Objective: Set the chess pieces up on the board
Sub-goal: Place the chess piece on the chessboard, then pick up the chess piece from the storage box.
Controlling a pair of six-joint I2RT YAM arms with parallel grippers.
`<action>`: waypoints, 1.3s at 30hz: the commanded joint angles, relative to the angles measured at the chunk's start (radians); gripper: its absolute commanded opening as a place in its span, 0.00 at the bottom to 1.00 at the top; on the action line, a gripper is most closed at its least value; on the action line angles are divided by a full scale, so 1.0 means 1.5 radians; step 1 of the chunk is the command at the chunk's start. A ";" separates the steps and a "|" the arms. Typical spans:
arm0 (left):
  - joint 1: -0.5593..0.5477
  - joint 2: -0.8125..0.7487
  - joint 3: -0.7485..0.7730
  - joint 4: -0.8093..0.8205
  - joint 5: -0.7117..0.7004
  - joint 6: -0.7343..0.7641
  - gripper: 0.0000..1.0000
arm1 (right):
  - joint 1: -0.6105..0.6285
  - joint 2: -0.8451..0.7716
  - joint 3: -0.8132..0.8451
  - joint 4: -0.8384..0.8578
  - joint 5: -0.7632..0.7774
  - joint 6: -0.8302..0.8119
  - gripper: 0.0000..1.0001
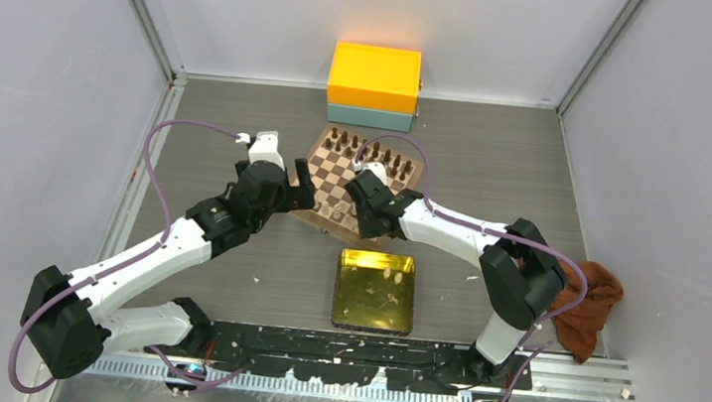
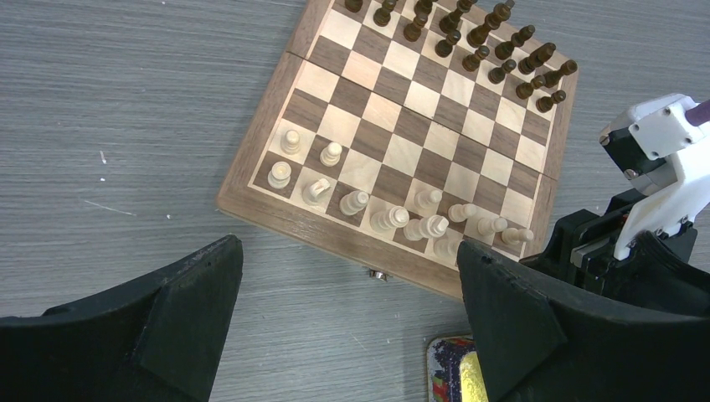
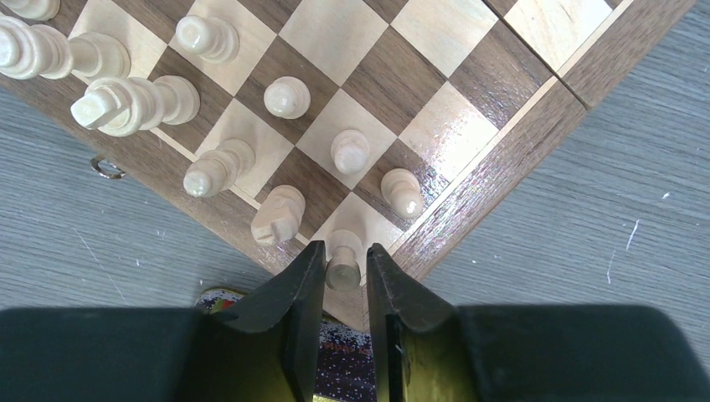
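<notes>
The board (image 1: 356, 166) lies at mid-table, dark brown pieces (image 1: 368, 147) along its far side. Several cream chess pieces (image 2: 393, 219) stand on its two near rows. My right gripper (image 3: 345, 251) hangs over the board's (image 3: 469, 75) near right corner, jaws open only a little around a cream piece (image 3: 344, 266) that stands upright on the corner square, with a thin gap beside it. In the top view the right gripper (image 1: 375, 218) covers that corner. My left gripper (image 2: 347, 247) is wide open and holds nothing, above bare table just off the board's (image 2: 419, 126) near edge, at its left corner (image 1: 301, 190).
A shiny gold tin tray (image 1: 374, 291) sits just in front of the board with a few pale pieces (image 1: 389, 276) in it. An orange box on a teal one (image 1: 375, 78) stands behind the board. A rust cloth (image 1: 589, 300) lies at the right edge.
</notes>
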 commanded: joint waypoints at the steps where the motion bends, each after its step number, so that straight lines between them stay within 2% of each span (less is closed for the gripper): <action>1: -0.001 -0.013 0.000 0.029 -0.014 -0.001 1.00 | -0.004 -0.019 0.016 0.016 0.011 -0.012 0.32; 25: -0.001 -0.012 0.007 0.023 -0.021 0.000 1.00 | -0.003 -0.092 0.054 -0.018 0.019 -0.040 0.34; 31: -0.001 -0.014 0.014 0.015 -0.027 0.005 1.00 | 0.006 -0.169 0.029 -0.040 0.028 -0.033 0.34; 39: -0.001 -0.004 0.013 0.023 -0.022 0.001 1.00 | 0.044 -0.304 -0.062 -0.086 0.019 -0.020 0.34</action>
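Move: Standing on the board's near-right corner square, the white rook is already between the right fingertips, its middle about 1 cm below the hand point. The white knight stands some 2 cm left and 1 cm farther out of it, and the corner pawn 2 cm farther out and 1 cm right. A leftover pawn in the tray lies about 8 cm back, 3 cm right and 6 cm below the right hand. From the left hand, the rook is roughly 15 cm right, 1 cm back and 14 cm below. Easing its barely loosened fingers a touch wider around the rook, the right hand stays put for about half a second. It then lifts nearly straight up off the rook, speeding up to some 10 cm, and near the top draws back about 3 cm and slightly right while the fingertips tip forward and up about 10 degrees. ##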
